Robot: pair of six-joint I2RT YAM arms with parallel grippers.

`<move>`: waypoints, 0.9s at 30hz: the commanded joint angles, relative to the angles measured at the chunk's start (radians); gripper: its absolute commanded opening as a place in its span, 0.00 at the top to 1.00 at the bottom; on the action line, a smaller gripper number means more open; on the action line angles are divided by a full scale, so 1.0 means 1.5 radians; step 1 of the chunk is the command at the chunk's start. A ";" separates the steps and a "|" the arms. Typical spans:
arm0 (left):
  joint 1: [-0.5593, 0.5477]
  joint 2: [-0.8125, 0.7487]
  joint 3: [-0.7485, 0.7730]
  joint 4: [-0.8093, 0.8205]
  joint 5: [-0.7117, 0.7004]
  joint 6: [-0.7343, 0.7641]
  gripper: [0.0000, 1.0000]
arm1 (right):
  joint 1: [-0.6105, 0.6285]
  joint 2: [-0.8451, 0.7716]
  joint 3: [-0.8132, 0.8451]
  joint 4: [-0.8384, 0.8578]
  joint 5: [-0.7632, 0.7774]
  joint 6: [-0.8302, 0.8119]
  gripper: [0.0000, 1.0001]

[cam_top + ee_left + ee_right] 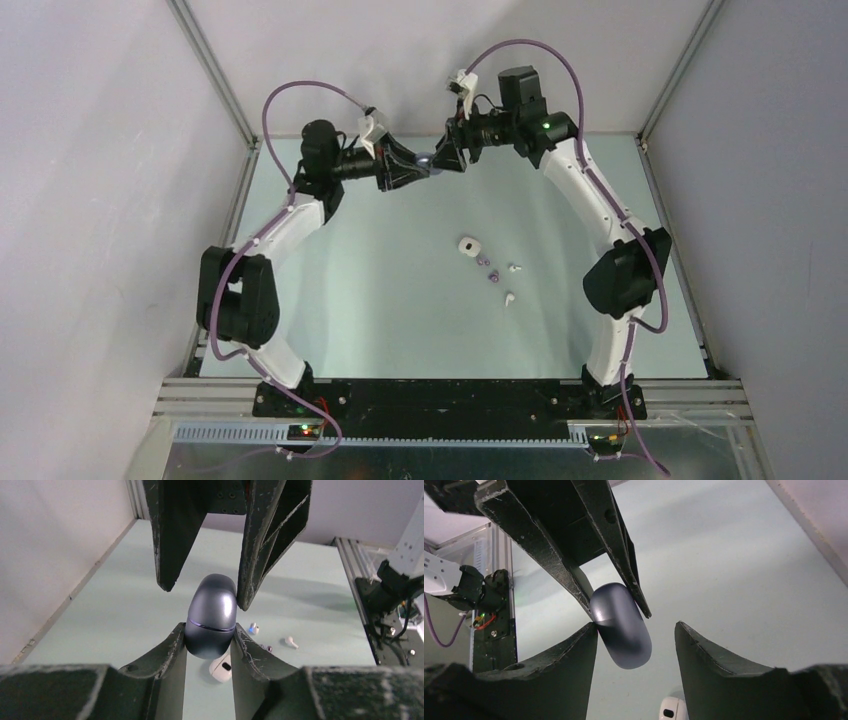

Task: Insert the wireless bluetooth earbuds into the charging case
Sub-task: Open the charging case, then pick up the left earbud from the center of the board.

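Note:
My left gripper (418,168) is shut on a dark grey-purple charging case (427,160), held in the air at the back of the table. The case (212,610) has its lid closed and sits between my left gripper's fingertips (209,626). My right gripper (636,624) stands open around the case's (621,630) free end; one finger touches it and the other stands apart. On the table lie two purple earbuds (482,262) (492,277) and two white earbuds (515,268) (509,298).
A white charging case (469,246) rests on the pale green table (350,300), just left of the earbuds, and shows below my fingers as the white case (220,669) (672,710). Aluminium frame rails (215,70) and grey walls ring the table.

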 commanded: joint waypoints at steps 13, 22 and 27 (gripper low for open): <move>-0.007 0.028 -0.028 0.395 0.024 -0.281 1.00 | -0.068 0.104 0.239 -0.024 0.089 0.071 0.38; 0.008 0.020 -0.019 0.387 -0.005 -0.358 1.00 | -0.117 0.030 0.173 -0.069 0.058 0.044 0.36; 0.022 -0.012 -0.037 0.363 -0.049 -0.428 1.00 | -0.137 -0.057 -0.021 -0.181 0.064 -0.195 0.38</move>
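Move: The charging case is already in the left fingers, its middle about 2 cm to that hand's right and level with it. From the open right hand the case lies some 3 cm left, 2 cm back and 3 cm lower, one fingertip at the lid's near side. On the table roughly 31 cm below the right hand, the white box stands 5 cm back and 4 cm right, the purple pieces 13 cm back and 10 cm right. Right finger pushes the lid up and forward about 5 cm, then withdraws right; left, still gripping, rises 4 cm. ##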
